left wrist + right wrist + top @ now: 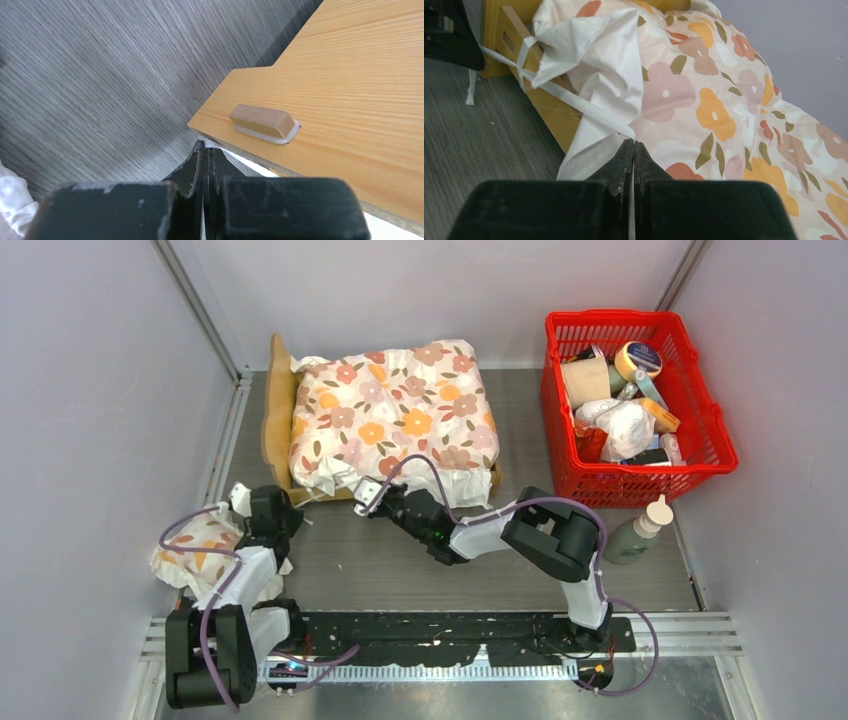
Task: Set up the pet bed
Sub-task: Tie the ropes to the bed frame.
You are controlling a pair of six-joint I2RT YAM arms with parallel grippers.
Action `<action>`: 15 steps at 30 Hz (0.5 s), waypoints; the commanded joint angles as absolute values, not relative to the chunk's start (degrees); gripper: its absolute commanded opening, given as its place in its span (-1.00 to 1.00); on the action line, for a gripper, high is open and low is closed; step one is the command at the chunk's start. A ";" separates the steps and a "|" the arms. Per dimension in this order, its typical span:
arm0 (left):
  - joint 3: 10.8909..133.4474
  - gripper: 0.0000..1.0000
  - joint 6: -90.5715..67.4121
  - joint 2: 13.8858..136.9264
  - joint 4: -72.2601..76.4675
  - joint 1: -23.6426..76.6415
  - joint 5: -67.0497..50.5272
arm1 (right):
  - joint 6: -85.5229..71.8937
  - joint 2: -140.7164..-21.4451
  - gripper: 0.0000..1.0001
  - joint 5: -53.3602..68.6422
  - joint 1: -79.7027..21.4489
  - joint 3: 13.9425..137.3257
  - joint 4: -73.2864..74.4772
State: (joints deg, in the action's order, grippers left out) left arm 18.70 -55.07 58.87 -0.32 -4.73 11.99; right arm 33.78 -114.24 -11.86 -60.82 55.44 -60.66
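The pet bed (277, 410) is a light-wood frame at the back left, its sleeping surface hidden under a white floral cushion (395, 415). My right gripper (368, 490) sits at the cushion's near left corner. In the right wrist view it (632, 142) is shut on a white tie strap (574, 102) that runs from the cushion (724, 100) along the wooden rail (554, 117). My left gripper (298, 508) is by the frame's near left corner. Its jaws (205, 145) are shut with a thin white strap end pinched at the tips, right under the wood panel (350, 75).
A small floral pillow (195, 540) lies under my left arm by the left wall. A red basket (640, 315) full of items stands at the back right. A green bottle with a white cap (637, 535) stands just in front of it.
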 commanded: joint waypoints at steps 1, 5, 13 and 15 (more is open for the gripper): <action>19.37 -0.92 -52.62 59.66 1.87 -5.30 12.27 | 31.56 -109.80 -0.90 -14.74 -63.91 57.04 -58.34; 20.37 -0.38 -52.78 54.95 -5.57 -5.36 12.49 | 26.61 -107.61 -0.56 -15.78 -66.35 55.18 -54.23; 23.01 -0.12 -52.39 32.11 -21.46 -5.10 18.08 | 12.99 -92.69 0.13 -13.79 -70.08 45.84 -48.23; 28.33 -0.09 -48.42 29.47 -25.40 -5.12 18.75 | 9.97 -90.15 0.18 -12.29 -68.77 46.32 -45.35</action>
State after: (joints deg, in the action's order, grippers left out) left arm 19.86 -53.39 34.96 -15.90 -4.99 14.17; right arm 19.86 -98.21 -13.82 -70.08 46.11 -47.24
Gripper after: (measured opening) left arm 0.441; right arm 0.569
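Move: Just short of the bed's near-left corner, the left hand still grips one rope end; the knot on the frame lies about 4 cm ahead of it, 2 cm to its right and some 2 cm higher, with the headboard foot roughly 2 cm ahead and 2 cm left. The right hand holds the other end, the knot being about 8 cm to its left, 1 cm ahead and 5 cm lower. From the right hand, the flowered cushion's middle is some 14 cm ahead and 8 cm left. Drawing back towards the base with its rope end still pinched, the right hand then opens and keeps retreating from the knot, about 10 cm in all, its fingers tipping down some 15 degrees. The left hand opens almost in place, letting go of its end, then rises about 6 cm and backs off about 3 cm from the headboard foot, its fingers tipping up a little. ##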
